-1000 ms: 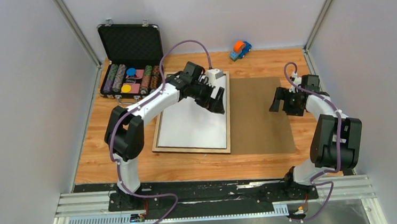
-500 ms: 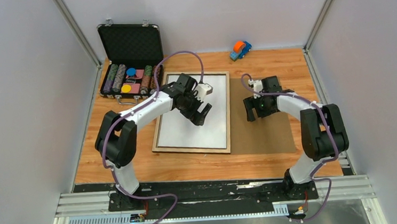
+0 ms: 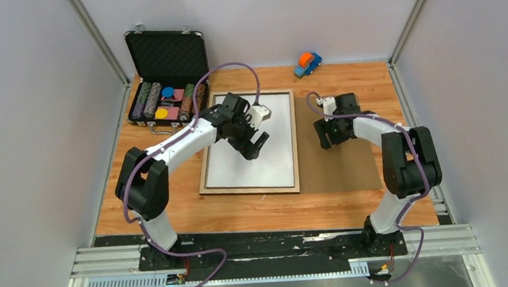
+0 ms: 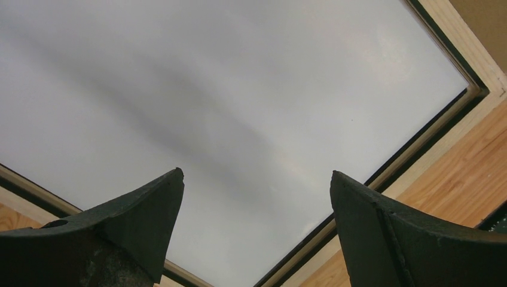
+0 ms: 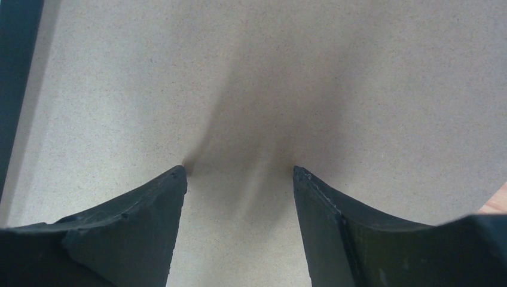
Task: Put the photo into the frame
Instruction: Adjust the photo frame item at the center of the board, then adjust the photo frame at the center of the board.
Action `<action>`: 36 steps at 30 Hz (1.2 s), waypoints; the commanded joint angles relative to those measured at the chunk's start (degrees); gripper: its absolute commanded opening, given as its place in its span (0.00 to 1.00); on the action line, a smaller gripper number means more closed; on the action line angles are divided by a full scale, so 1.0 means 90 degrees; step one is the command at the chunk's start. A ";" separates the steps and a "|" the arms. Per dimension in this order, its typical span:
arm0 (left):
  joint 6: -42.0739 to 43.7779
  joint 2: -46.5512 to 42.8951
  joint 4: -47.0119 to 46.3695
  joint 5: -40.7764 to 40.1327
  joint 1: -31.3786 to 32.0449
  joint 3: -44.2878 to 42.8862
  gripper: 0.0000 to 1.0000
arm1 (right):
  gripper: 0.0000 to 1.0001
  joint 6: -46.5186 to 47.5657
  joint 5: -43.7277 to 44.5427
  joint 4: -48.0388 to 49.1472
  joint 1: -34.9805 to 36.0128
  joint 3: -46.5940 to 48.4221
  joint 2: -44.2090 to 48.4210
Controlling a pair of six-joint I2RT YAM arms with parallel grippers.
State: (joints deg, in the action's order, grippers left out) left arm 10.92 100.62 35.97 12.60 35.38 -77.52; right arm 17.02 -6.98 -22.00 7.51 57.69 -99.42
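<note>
The frame (image 3: 249,188), pale wood with a dark inner edge (image 4: 472,89), lies flat on the table's middle. A plain white sheet (image 3: 239,160) fills its opening; the photo's printed side is hidden. My left gripper (image 3: 257,145) hovers open just above this sheet (image 4: 227,101), its wide-spread fingers (image 4: 143,209) holding nothing. My right gripper (image 3: 324,138) is over the brown backing board (image 3: 338,154) to the right of the frame. Its fingertips (image 5: 178,179) rest on or just above the board (image 5: 335,84), jaws apart with nothing between them.
An open black chip case (image 3: 168,88) with coloured chips stands at the back left. A small orange and blue toy car (image 3: 307,63) sits at the back centre. Grey walls close in on both sides of the wooden table (image 3: 145,193).
My right arm swung left from the board's right side onto its left part, and its jaws narrowed. My left gripper drew back leftward over the white sheet. The frame shifted slightly.
</note>
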 commanded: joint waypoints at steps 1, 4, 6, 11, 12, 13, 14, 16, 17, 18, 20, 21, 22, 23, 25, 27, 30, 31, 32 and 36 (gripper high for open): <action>0.0149 -0.0018 -0.0108 0.0415 0.0005 -0.0201 1.00 | 0.67 0.0709 0.1327 -0.0134 -0.0585 -0.0477 -0.0599; 0.0085 0.0185 -0.0114 0.0645 0.0014 -0.0368 1.00 | 0.65 0.0737 0.1300 -0.0229 -0.0868 -0.0513 -0.0660; -0.0016 0.0412 -0.0126 0.0855 0.0052 -0.0558 1.00 | 0.65 0.0761 0.1334 -0.0243 -0.1071 -0.0530 -0.0643; -0.0398 0.0795 -0.0330 0.0972 0.0337 -0.1153 1.00 | 0.64 0.0720 0.1304 -0.0380 -0.1416 -0.0645 -0.0522; -0.0580 0.0911 -0.0395 0.0948 0.0454 -0.1285 1.00 | 0.64 0.0726 0.1307 -0.0395 -0.1440 -0.0715 -0.0460; -0.0681 0.0979 -0.0535 0.0894 0.0522 -0.1355 1.00 | 0.64 0.0722 0.1307 -0.0409 -0.1453 -0.0790 -0.0408; -0.0838 0.1142 -0.0596 0.0840 0.0671 -0.1538 1.00 | 0.64 0.0713 0.1311 -0.0421 -0.1458 -0.0848 -0.0362; -0.0893 0.1422 -0.0727 0.0651 0.0977 -0.1842 1.00 | 0.64 0.0663 0.1253 -0.0454 -0.1459 -0.0943 -0.0292; -0.0848 0.1518 -0.0786 0.0499 0.1092 -0.1947 1.00 | 0.64 0.0636 0.1236 -0.0472 -0.1459 -0.0979 -0.0267; -0.0695 0.1709 -0.0819 0.0390 0.1331 -0.2130 1.00 | 0.64 0.0609 0.1231 -0.0493 -0.1459 -0.0994 -0.0264; -0.0390 0.1963 -0.1022 0.0181 0.1671 -0.2300 1.00 | 0.64 0.0574 0.1229 -0.0525 -0.1459 -0.1023 -0.0236; -0.0274 0.2042 -0.1079 0.0118 0.1771 -0.2337 1.00 | 0.64 0.0556 0.1235 -0.0527 -0.1459 -0.1033 -0.0229; -0.0085 0.2187 -0.1153 0.0077 0.1975 -0.2408 1.00 | 0.64 0.0544 0.1235 -0.0536 -0.1459 -0.1046 -0.0219; 0.0015 0.2256 -0.1178 -0.0003 0.2074 -0.2440 1.00 | 0.64 0.0541 0.1232 -0.0534 -0.1459 -0.1062 -0.0209; 0.0237 0.2467 -0.1212 -0.0152 0.2400 -0.2555 1.00 | 0.64 0.0527 0.1205 -0.0543 -0.1459 -0.1068 -0.0187; 0.0350 0.2657 -0.1256 -0.0226 0.2576 -0.2640 1.00 | 0.64 0.0506 0.1130 -0.0579 -0.1468 -0.1054 -0.0183; 0.0423 0.2939 -0.1293 -0.0323 0.2712 -0.2747 1.00 | 0.64 0.0464 0.1044 -0.0606 -0.1496 -0.1022 -0.0194; 0.0440 0.3031 -0.1287 -0.0329 0.2774 -0.2765 1.00 | 0.64 0.0456 0.1029 -0.0609 -0.1498 -0.1020 -0.0194; 0.0489 0.3064 -0.1283 -0.0334 0.2801 -0.2796 1.00 | 0.64 0.0444 0.1009 -0.0612 -0.1498 -0.1020 -0.0188; 0.0594 0.3291 -0.1092 -0.0387 0.2917 -0.2900 1.00 | 0.64 0.0432 0.0991 -0.0622 -0.1508 -0.1046 -0.0123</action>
State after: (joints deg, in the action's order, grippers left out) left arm 13.91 128.60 25.76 10.72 61.25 -100.71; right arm 17.41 -6.11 -13.96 -4.43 53.15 -97.25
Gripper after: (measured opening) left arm 0.998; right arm 0.646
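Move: On the brown board under its tips, the right hand stands about 2 cm left of the board's middle. The frame's middle is about 28 cm left and 3 farther out, and the board's right edge is 15 cm right, level with the hand. From the left hand, some 9 cm up over the frame's white backing, the board's middle lies 27 cm right and 4 ahead; the frame's near right corner is 14 cm right and 14 back. Pressing its half-open fingertips on the board, the right hand drags rightward about 8 cm, turning slightly clockwise, then holds there. Wide open, the left hand sweeps some 23 cm right off the white backing and over the frame's right side, then draws back and sinks about 6 cm while turning some 25 degrees clockwise, ending low over the board beside the frame's near right corner. ##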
